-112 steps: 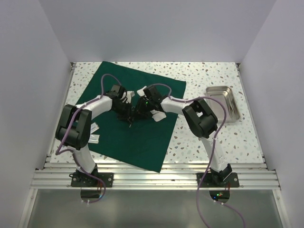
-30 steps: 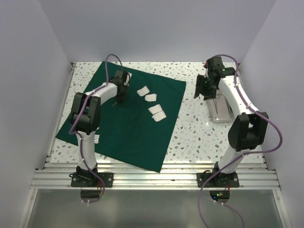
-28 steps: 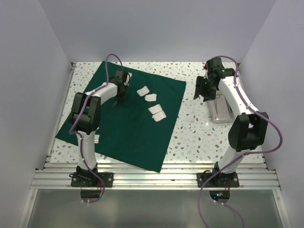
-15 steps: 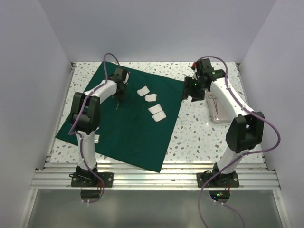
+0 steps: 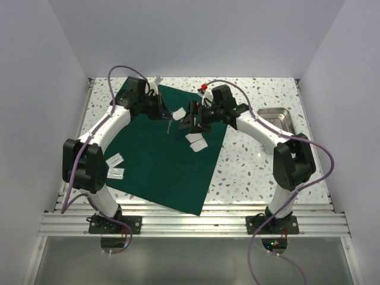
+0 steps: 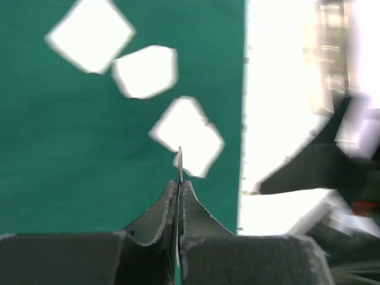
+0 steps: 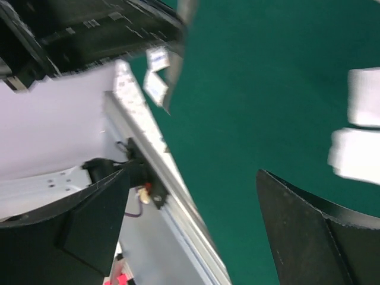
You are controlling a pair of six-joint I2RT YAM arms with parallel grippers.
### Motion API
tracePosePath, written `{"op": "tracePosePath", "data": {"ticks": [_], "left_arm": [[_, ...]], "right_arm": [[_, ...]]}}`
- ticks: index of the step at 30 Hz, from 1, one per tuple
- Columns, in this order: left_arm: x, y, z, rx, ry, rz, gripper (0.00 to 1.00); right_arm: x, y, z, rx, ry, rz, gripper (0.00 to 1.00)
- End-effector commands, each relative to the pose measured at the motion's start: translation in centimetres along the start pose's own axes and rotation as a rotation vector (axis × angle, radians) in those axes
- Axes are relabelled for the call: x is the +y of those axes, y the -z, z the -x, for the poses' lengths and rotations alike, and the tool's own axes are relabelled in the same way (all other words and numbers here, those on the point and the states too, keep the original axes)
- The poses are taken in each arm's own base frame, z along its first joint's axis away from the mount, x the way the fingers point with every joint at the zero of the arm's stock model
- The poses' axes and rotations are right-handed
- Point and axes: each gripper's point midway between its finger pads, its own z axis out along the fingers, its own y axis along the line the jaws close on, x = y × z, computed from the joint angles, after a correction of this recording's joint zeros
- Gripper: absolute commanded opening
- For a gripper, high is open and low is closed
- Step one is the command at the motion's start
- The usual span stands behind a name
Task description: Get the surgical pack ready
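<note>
The dark green cloth (image 5: 160,166) lies spread flat on the table. Four white gauze pads (image 5: 195,141) lie on its far right part, and they also show in the left wrist view (image 6: 187,133). My left gripper (image 5: 164,111) hangs over the cloth, shut on a thin metal instrument (image 6: 180,169) that points down beside the pads. My right gripper (image 5: 187,121) hovers just right of it, open, with only cloth (image 7: 237,119) between its fingers (image 7: 314,237). The steel tray (image 5: 280,111) stands off the cloth at the right, partly behind the right arm.
Two small white tags (image 5: 115,166) lie at the cloth's left edge. The two arms reach close together over the cloth's far side. An aluminium rail (image 5: 190,222) runs along the near table edge. White walls close in three sides.
The left gripper shut on the instrument and carried it right, toward the pads. The right arm swung left from the tray to over the cloth, and its jaws opened wide.
</note>
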Motion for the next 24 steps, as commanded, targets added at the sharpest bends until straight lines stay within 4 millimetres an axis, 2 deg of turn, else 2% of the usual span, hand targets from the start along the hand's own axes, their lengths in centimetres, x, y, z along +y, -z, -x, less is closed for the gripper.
{"op": "tracePosePath", "data": {"ticks": [1, 3, 7, 10, 17, 18, 21, 23, 24], "left_arm": [[-5.4, 1.6, -0.1, -0.014, 0.048, -0.299, 0.0], [-6.3, 2.3, -0.9, 0.005, 0.081, -0.359, 0.0], [-7.3, 2.7, -1.7, 0.006, 0.131, -0.434, 0.0], [-7.6, 3.2, -1.8, -0.002, 0.141, -0.451, 0.0], [-8.0, 3.4, -1.4, -0.012, 0.169, -0.465, 0.0], [-8.1, 3.4, -1.3, -0.016, 0.172, -0.467, 0.0], [-8.3, 3.4, -1.2, -0.015, 0.184, -0.476, 0.0], [-8.3, 3.3, -1.3, -0.012, 0.188, -0.478, 0.0], [-8.2, 3.3, -1.2, -0.012, 0.186, -0.478, 0.0]], "right_arm": [[5.2, -0.9, 0.6, -0.031, 0.032, 0.212, 0.9], [5.5, -1.6, 0.3, -0.032, 0.039, 0.225, 0.89], [5.3, -2.6, -0.4, -0.015, -0.01, 0.238, 0.74], [4.8, -3.0, -0.8, -0.009, -0.022, 0.229, 0.61], [3.6, -3.5, -1.5, 0.005, -0.039, 0.205, 0.5], [3.7, -3.6, -1.6, 0.008, -0.04, 0.206, 0.45], [3.3, -3.8, -1.7, 0.011, -0.047, 0.196, 0.38], [3.2, -3.9, -1.6, 0.005, -0.047, 0.186, 0.26], [3.1, -3.8, -1.4, -0.002, -0.039, 0.175, 0.1]]}}
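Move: The left gripper, shut on the slim instrument, has the right gripper's open jaws about 9 cm to its right and 6 cm back, at roughly its own height. A single gauze pad lies some 12 cm ahead of it and 5 cm right, 16 cm below. From the right gripper, the instrument's middle is about 8 cm left, 3 cm ahead and 2 cm lower; the near gauze pair is roughly 6 cm ahead, 4 cm right and 17 cm below. Bring the left gripper right and back, about 5 cm and 4 cm, rolling some 25 degrees so its left side drops, and ease it up at the end, keeping hold of the instrument as it meets the right jaws. Slide the right gripper 5 cm left and slightly back, stop, sink a little and close its fingers from wide to nearly shut around the instrument's free part. ##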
